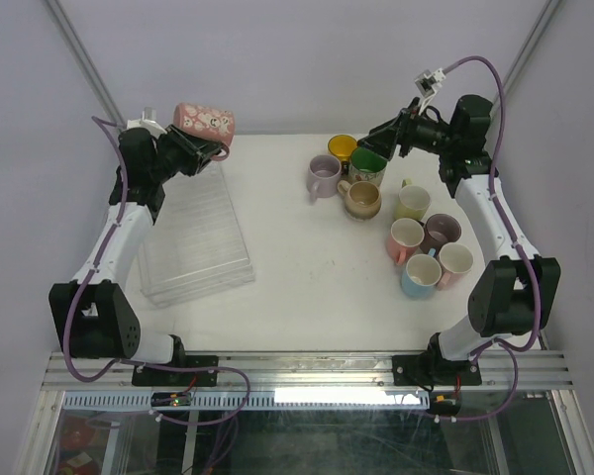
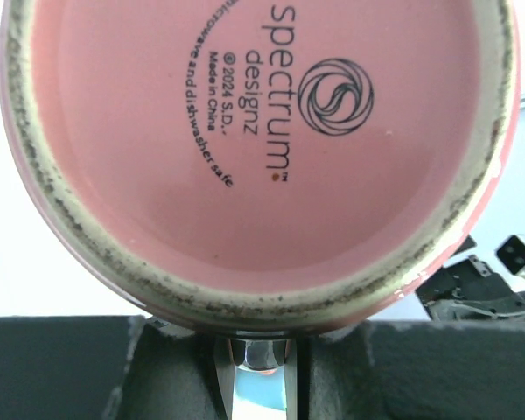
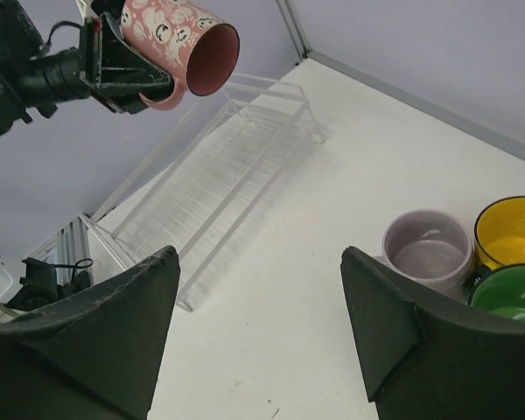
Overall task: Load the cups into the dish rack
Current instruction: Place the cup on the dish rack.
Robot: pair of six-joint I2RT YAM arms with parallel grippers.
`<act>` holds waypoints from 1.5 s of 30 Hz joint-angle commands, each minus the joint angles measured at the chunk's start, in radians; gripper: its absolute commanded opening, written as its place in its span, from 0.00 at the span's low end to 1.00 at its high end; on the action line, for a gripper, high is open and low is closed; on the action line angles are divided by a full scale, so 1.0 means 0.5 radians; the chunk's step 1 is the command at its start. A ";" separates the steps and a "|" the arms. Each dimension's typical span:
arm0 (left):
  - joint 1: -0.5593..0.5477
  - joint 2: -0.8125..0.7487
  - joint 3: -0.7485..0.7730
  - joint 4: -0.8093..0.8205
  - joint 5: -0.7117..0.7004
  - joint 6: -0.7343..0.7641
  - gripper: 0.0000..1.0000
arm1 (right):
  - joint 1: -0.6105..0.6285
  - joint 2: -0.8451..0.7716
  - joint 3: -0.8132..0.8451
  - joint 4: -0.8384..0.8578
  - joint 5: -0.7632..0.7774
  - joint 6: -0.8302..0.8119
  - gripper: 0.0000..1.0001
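A pink patterned cup (image 1: 204, 121) hangs on its side in the air over the far end of the clear dish rack (image 1: 193, 242), with my left gripper (image 1: 206, 146) shut on its handle. In the left wrist view its pink base (image 2: 262, 149) fills the picture above my left gripper (image 2: 258, 350). My right gripper (image 1: 378, 139) stands open above the green cup (image 1: 368, 165), holding nothing. The right wrist view shows my right gripper (image 3: 258, 262) over bare table, with the lilac cup (image 3: 429, 249), yellow cup (image 3: 512, 232), the rack (image 3: 219, 192) and the held pink cup (image 3: 179, 48).
Several more cups stand grouped on the table's right half: beige (image 1: 362, 199), pale green (image 1: 413, 202), pink (image 1: 406, 237), mauve (image 1: 442, 231), cream (image 1: 455, 261), light blue (image 1: 421, 274). The lilac cup (image 1: 324, 176) and yellow cup (image 1: 342, 148) stand by the green one.
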 commanded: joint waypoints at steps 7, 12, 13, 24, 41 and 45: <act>0.126 -0.086 0.509 -0.645 -0.194 0.779 0.00 | 0.021 -0.049 0.202 -0.647 0.000 -0.552 0.77; 0.154 -0.048 0.522 -0.735 -0.312 0.876 0.00 | 0.025 -0.029 0.199 -0.652 0.003 -0.554 0.76; 0.156 -0.041 0.521 -0.747 -0.338 0.890 0.00 | 0.027 -0.030 0.199 -0.653 0.005 -0.554 0.77; 0.154 0.124 0.432 -0.696 -0.596 1.019 0.00 | 0.057 -0.003 0.223 -0.747 0.044 -0.625 0.76; 0.054 0.316 0.114 -0.234 -0.956 1.101 0.00 | 0.085 0.032 0.241 -0.857 0.097 -0.711 0.76; -0.002 0.382 0.124 -0.172 -1.101 1.149 0.00 | 0.089 0.031 0.242 -0.869 0.109 -0.722 0.76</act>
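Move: The left hand holds the pink cup by its handle; the dish rack's middle lies about 7 cm back, 13 cm left and 26 cm below it, the rack's far end some 12 cm ahead and 19 cm left, about 24 cm down. The lilac cup stands 7 cm ahead, 17 cm to this hand's right and 25 cm below. From the right hand the rack's middle is roughly 37 cm left, 5 cm back and 31 cm down. Down and to the left, the left hand carries the pink cup in over the far part of the dish rack: mostly leftward at first, then chiefly sinking, about 16 cm down and 10 cm across in all. It rolls some 40 degrees with its left side rising and the fingers dipping, tipping the cup's mouth downward; the grip on the handle stays shut. The empty right hand sinks about 5 cm, its open fingers tilting slightly down. ##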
